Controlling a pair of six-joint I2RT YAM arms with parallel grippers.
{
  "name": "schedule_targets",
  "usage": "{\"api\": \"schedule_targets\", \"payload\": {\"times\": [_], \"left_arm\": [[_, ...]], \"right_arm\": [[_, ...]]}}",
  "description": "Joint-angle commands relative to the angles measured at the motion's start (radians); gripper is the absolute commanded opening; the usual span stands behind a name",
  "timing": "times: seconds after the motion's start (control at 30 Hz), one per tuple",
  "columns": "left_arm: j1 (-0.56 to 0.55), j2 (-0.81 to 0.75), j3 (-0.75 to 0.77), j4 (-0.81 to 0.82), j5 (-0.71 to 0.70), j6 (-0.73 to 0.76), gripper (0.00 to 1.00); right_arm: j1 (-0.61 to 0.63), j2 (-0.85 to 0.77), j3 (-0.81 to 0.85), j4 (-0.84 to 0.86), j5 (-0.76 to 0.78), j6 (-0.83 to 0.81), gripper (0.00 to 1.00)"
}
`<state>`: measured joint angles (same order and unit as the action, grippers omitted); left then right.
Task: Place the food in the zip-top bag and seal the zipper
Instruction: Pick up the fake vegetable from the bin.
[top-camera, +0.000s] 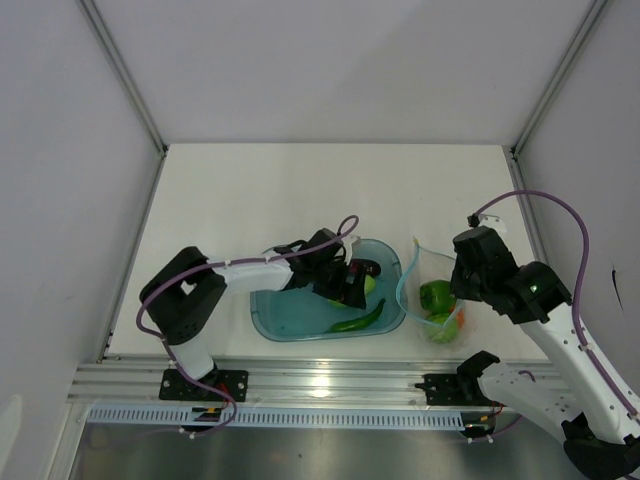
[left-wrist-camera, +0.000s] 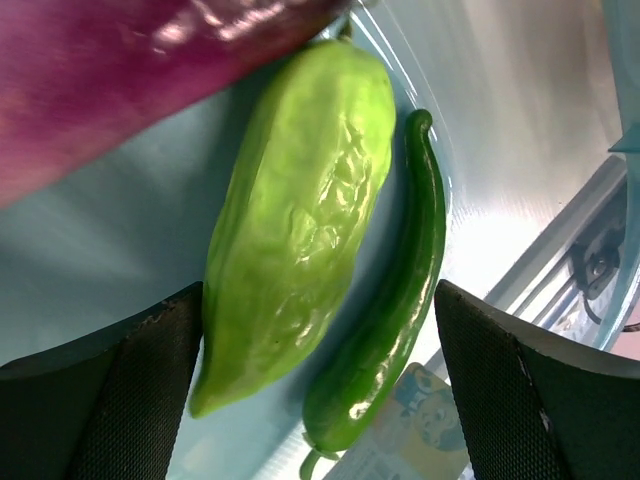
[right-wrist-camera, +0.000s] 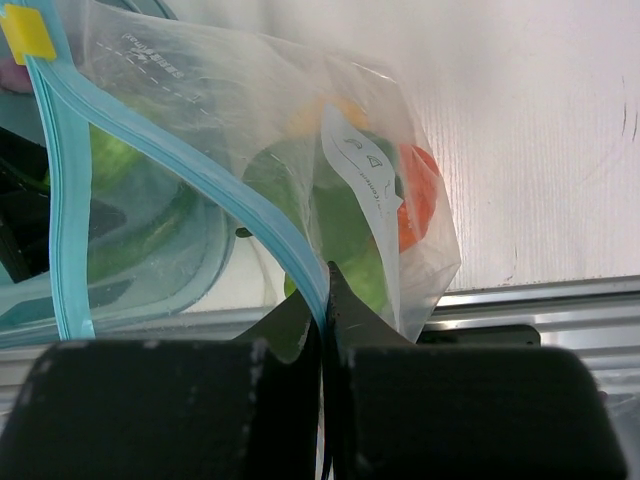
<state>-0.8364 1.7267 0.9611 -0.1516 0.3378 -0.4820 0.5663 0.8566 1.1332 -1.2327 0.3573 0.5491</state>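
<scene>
My left gripper (left-wrist-camera: 318, 400) is open, low inside the blue tub (top-camera: 275, 318), its fingers on either side of the pale green cucumber (left-wrist-camera: 300, 220) and the dark green chili (left-wrist-camera: 395, 310). The purple eggplant (left-wrist-camera: 120, 70) lies just beyond them. My right gripper (right-wrist-camera: 325, 290) is shut on the teal zipper (right-wrist-camera: 180, 160) of the clear zip-top bag (right-wrist-camera: 250, 110) and holds its mouth open. The bag (top-camera: 432, 290) stands right of the tub with a green bell pepper (top-camera: 436, 297), a green fruit and an orange-red piece (right-wrist-camera: 418, 195) inside.
The blue tub's rim (left-wrist-camera: 560, 240) runs close on the right of the left gripper. A metal rail (top-camera: 320, 375) runs along the table's near edge. White walls enclose the left, back and right of the table.
</scene>
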Motion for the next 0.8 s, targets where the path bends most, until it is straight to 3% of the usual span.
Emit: {"api": "schedule_targets", "payload": {"times": [0.0,0.23,0.33,0.37,0.43,0.63,0.77], "left_arm": [[-0.024,-0.007,0.02,-0.04,-0.08,-0.026,0.95],[-0.053,0.028,0.088,-0.126,-0.216,-0.024,0.87],[-0.058,0.03,0.084,-0.137,-0.233,-0.026,0.72],[-0.058,0.028,0.079,-0.135,-0.237,-0.027,0.59],[-0.058,0.025,0.071,-0.134,-0.237,-0.026,0.45],[-0.061,-0.012,0.07,-0.155,-0.206,-0.012,0.28],[-0.061,-0.154,0.028,-0.163,-0.137,-0.027,0.17]], "right_arm": [[-0.003,-0.008,0.002,0.019,-0.006,0.012,0.0],[-0.003,-0.014,0.017,0.003,0.002,0.012,0.0],[-0.003,-0.016,0.016,0.007,-0.003,0.011,0.0],[-0.003,-0.014,0.016,0.009,-0.003,0.009,0.0],[-0.003,-0.014,0.016,0.01,-0.003,0.009,0.0],[-0.003,-0.014,0.013,0.016,-0.017,0.011,0.0],[-0.003,-0.018,0.019,0.012,-0.012,0.009,0.0]]}}
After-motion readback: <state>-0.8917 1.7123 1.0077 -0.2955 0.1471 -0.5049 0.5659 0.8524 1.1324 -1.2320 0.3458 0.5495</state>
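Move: The light-green fake vegetable lies slantwise between the left hand's open fingers, its middle about 2 cm to the hand's right, 1 cm ahead and 2 cm below. The eggplant's middle is some 6 cm ahead and 1 cm right, the dark chili's roughly 6 cm back and 2 cm right, both about 3 cm lower. From the right hand, the light-green vegetable lies about 22 cm left, 4 cm ahead and 19 cm below. The light-green vegetable is pinched across its left half as the left hand's fingers close from wide open to about half, one pad on its eggplant side, the other on its chili side. Around the closing, the hand eases some 1 cm down and 1 cm left over the vegetable, tipping its fingers about 10 degrees steeper, then starts back up by less than 1 cm. ##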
